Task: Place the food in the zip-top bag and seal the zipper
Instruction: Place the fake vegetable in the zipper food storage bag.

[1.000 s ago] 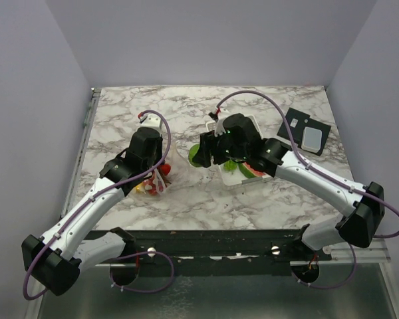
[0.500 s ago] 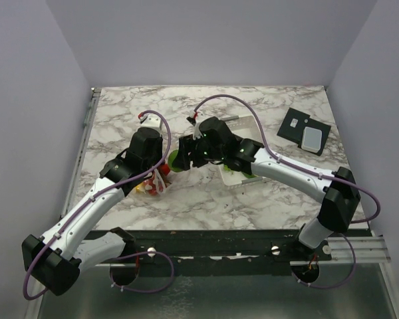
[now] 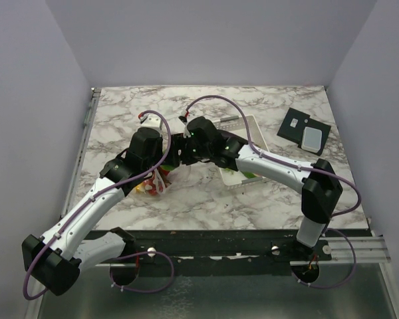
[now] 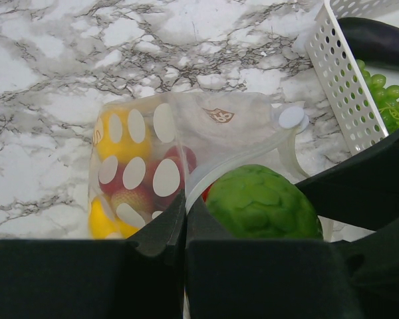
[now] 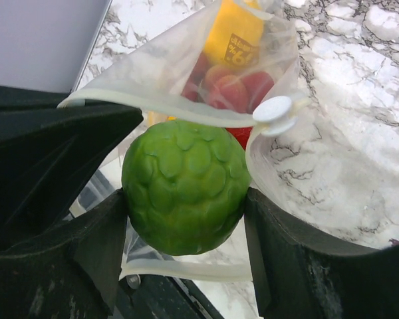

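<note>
The zip-top bag (image 4: 153, 146) is clear with white dots and stands on the marble with its mouth held up. Yellow and red food shows through it. My left gripper (image 4: 185, 211) is shut on the near edge of the bag's mouth. My right gripper (image 5: 185, 214) is shut on a round bumpy green fruit (image 5: 185, 186), which hangs right at the open mouth, between the two lips. The zipper strip (image 5: 153, 111) runs along the far lip and ends in a white round tab (image 5: 274, 114). From above, both grippers meet over the bag (image 3: 154, 183).
A white perforated basket (image 4: 339, 73) stands right of the bag and holds a dark eggplant (image 4: 379, 40) and green grapes (image 4: 386, 100). A black card with a pale rectangle (image 3: 304, 131) lies at the far right. Walls close in the table on three sides.
My right arm has swung left from over the basket to the bag's mouth, carrying the green fruit. The left arm and the bag have stayed put.
</note>
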Controlling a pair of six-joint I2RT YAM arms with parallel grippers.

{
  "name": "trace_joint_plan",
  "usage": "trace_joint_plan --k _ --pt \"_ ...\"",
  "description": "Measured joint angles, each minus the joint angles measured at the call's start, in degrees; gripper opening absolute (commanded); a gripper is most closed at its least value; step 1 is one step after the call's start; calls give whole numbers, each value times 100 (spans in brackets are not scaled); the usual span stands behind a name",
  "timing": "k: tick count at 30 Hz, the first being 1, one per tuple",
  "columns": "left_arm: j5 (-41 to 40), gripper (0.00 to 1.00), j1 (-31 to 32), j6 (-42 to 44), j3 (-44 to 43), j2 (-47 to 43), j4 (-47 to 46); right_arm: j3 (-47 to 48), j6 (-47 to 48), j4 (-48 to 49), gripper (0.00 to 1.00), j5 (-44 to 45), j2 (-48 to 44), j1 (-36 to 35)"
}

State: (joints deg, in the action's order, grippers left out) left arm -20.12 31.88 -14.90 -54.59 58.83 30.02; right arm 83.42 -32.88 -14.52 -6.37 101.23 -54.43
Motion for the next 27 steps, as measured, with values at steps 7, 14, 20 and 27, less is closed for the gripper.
trace_joint_plan --k 7,14,20,27 --pt "2 0 0 0 0 0 0 107 -175 57 78 240 188 0" --pt "2 0 0 0 0 7 2 107 -271 212 89 417 203 0" --pt "4 0 0 0 0 37 0 107 -269 291 90 428 203 0" --pt "4 0 0 0 2 37 2 59 -245 293 89 442 170 0"
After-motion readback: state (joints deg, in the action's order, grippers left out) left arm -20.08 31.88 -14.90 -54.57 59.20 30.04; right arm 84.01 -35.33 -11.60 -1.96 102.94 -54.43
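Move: The right hand already holds the green vegetable in the mouth of the zip-top bag; the bag's filled part lies about 8 cm to its left, 1 cm ahead and 7 cm below. The zipper slider sits some 5 cm ahead and 1 cm right, 2 cm lower; the basket is roughly 9 cm ahead, 24 cm right and 7 cm down. From the left hand, pinching the rim, the filled part is about 3 cm left, 1 cm ahead, 9 cm below. Right hand eases about 2 cm forward and opens, releasing the vegetable into the bag the left keeps pinched. ##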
